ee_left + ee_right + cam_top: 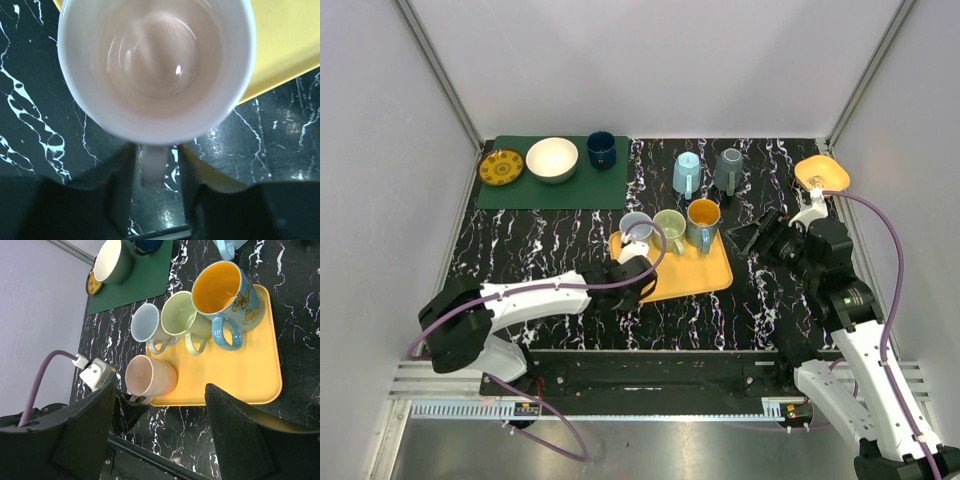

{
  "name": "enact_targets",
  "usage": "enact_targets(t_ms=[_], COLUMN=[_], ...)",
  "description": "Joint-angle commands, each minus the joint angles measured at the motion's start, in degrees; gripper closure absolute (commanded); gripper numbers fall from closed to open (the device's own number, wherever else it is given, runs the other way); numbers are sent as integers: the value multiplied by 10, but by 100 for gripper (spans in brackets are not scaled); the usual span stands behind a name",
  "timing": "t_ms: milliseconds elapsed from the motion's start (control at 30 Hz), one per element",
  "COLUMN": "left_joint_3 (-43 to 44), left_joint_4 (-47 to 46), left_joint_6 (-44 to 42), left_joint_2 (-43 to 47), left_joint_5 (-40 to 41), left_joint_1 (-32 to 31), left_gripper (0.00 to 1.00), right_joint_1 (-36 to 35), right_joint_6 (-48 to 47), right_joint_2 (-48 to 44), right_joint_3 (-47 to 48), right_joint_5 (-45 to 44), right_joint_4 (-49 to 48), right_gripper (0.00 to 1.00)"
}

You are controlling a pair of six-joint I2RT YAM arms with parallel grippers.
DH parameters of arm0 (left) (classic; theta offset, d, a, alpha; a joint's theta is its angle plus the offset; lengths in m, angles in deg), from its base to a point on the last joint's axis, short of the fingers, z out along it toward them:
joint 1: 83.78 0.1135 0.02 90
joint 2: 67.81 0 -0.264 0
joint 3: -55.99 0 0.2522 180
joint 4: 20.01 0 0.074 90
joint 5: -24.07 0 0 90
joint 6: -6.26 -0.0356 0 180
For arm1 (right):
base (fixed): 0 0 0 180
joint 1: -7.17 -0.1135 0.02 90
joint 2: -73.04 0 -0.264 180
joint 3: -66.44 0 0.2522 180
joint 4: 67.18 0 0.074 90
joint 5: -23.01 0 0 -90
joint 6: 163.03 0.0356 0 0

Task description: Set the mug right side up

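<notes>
The pale pink mug (155,65) stands mouth up on the near left corner of the yellow tray (290,45), and I look straight into its empty inside. Its handle (152,162) points off the tray and sits between the fingers of my left gripper (156,155), with a narrow gap on each side. The jaws are open and do not clamp it. In the right wrist view the same mug (150,377) shows beside the left gripper. My right gripper (760,235) hovers open and empty over the table, right of the tray (705,275).
Three upright mugs stand along the tray's far side: light blue (636,226), green (669,226), orange-lined blue (703,218). Behind them are two more mugs (686,172) (728,168). A green mat (520,190) holds a yellow plate, white bowl and dark cup. An orange dish (822,173) sits far right.
</notes>
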Motion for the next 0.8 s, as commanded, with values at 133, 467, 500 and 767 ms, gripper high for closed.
enact_targets(t_ms=[133,467,500,767], left_joint_3=[37,8,-5,-86], left_joint_4=[30,37,23,-78], left_joint_6=[1,15,12,-22], left_joint_2=[55,285,304,441], left_joint_5=[14,72,89,104], left_joint_1=[1,-34,-33,-33], left_gripper=[34,28,28,26], right_joint_1=[-3,-4,-4,10], right_joint_6=[-10,-71,-81,-265], right_joint_2=[16,330,359,662], right_joint_3=[17,216,234,513], right_joint_5=[-40,-297,-312,-313], right_joint_4=[-19,6,-9,30], right_gripper=[21,24,25,25])
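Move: The left hand has the upright pink mug by its handle at the tray's near-left corner, the mug's middle about 5 cm ahead and 2 cm to the right, at hand height. Of its neighbours there, the pale blue-grey mug is roughly 15 cm ahead and 1 cm right, the green mug 15 cm ahead and 10 cm right. From the right hand, the upturned dark grey mug stands about 27 cm ahead, 5 cm right and 22 cm below. The light blue mug is 27 cm ahead and 7 cm left, the butterfly mug 13 cm ahead and 4 cm left, both similarly low. The left fingers let go of the pink mug's handle, opening wide, and the hand rises slowly, then fast, some 16 cm, drifting a little left as its fingers tilt up. The right hand, open and empty, sweeps about 22 cm forward towards the dark grey mug, also sinking 7 cm and edging right, its wrist rolling left side down and turning clockwise; it stops short of touching. ##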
